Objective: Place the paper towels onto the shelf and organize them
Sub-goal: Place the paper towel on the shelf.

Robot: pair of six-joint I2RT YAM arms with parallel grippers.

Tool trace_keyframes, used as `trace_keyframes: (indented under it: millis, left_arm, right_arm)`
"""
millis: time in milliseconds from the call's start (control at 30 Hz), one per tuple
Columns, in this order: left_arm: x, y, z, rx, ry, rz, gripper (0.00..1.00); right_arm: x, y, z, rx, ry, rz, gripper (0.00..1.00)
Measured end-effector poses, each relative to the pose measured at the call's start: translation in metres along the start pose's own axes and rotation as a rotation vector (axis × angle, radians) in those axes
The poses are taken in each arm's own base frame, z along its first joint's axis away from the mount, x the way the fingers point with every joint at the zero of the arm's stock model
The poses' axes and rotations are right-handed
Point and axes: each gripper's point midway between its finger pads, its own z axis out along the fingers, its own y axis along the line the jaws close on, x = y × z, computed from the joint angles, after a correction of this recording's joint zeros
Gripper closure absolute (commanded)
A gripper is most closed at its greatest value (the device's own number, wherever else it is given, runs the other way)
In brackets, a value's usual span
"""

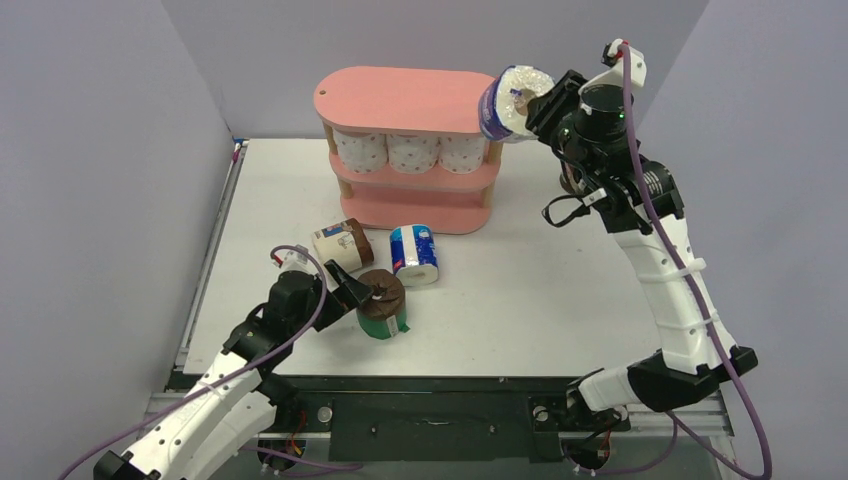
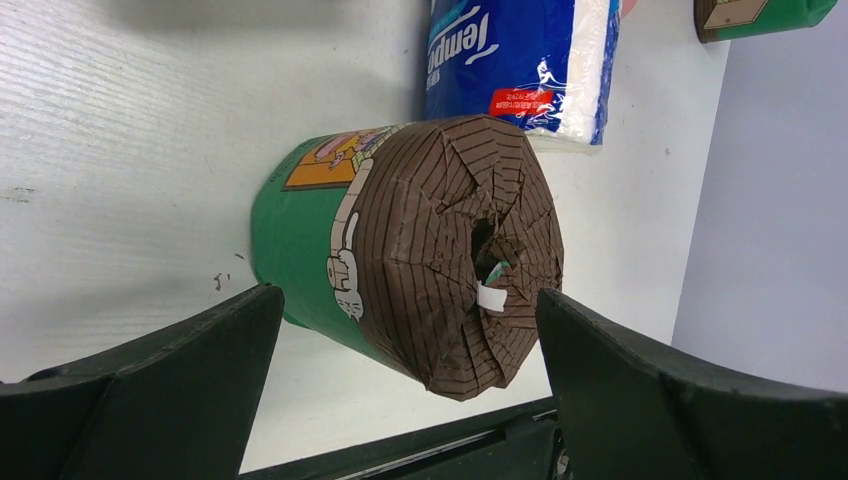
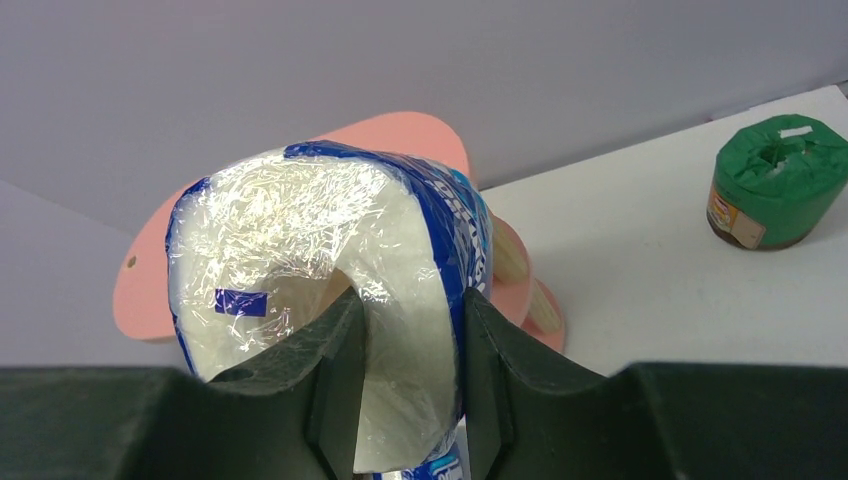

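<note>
The pink shelf [image 1: 400,100] stands at the back with three white pink-dotted paper towels [image 1: 410,152] on its middle tier. My right gripper [image 1: 530,102] hangs by the top board's right end, shut on a blue-and-white roll [image 1: 505,100] [image 3: 320,230]. One finger sits in the roll's core and the other outside, to the right of the pink board [image 3: 400,140]. My left gripper [image 1: 365,292] [image 2: 410,310] is open, its fingers on either side of the brown end of a green roll [image 1: 383,303] [image 2: 420,250] without touching it.
A second blue-and-white roll [image 1: 414,255] [image 2: 520,60] and a beige-brown roll [image 1: 340,245] lie on the table in front of the shelf. Another green roll [image 3: 778,180] stands right of the shelf, mostly hidden behind my right arm in the top view.
</note>
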Motion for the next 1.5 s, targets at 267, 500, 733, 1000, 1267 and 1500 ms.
trace_keyframes:
  millis: [267,500,733,1000,1267,1500]
  left_arm:
    - [-0.005,0.001,-0.001,0.001,-0.014,-0.012,0.02]
    - [-0.004,0.003,0.000,-0.008,-0.003,-0.020,0.02]
    - [-0.004,0.006,0.003,-0.016,0.011,-0.030,0.02]
    - [-0.004,0.007,0.006,-0.020,0.028,-0.042,0.02]
    - [-0.006,0.008,0.006,-0.018,0.029,-0.046,0.02]
    - [-0.006,0.008,0.006,-0.017,0.033,-0.050,0.02]
  right_arm:
    - [-0.029,0.023,0.020,-0.028,-0.061,0.024,0.78]
    - [-0.036,0.034,0.040,-0.044,-0.076,0.044,0.78]
    - [-0.016,0.037,0.063,-0.041,-0.025,0.040,0.78]
    - [-0.009,0.032,0.073,-0.030,-0.006,0.044,0.78]
    - [-0.007,0.035,0.074,-0.042,0.004,0.056,0.78]
    - [0.002,0.032,0.084,-0.030,0.024,0.053,0.77]
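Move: The blue-and-white paper towel is already in the right hand, meant for the right end of the shelf's top board, whose middle is about 14 cm ahead, 8 cm left and 13 cm below. The nearest dotted roll, one tier down, is roughly 13 cm ahead, 8 left and 22 below; the green roll stands some 18 ahead, 24 right and 41 below. From the left hand, that board end lies about 31 cm ahead, 22 right and 20 above. The blue-and-white paper towel, still pinched by its rim, travels forward about 8 cm and a little left towards the right end of the top board, carried by the right hand. It is lifted some 4 cm on the way, then lowered by as much as the advance slows; the grip stays shut and the wrist hardly turns. ##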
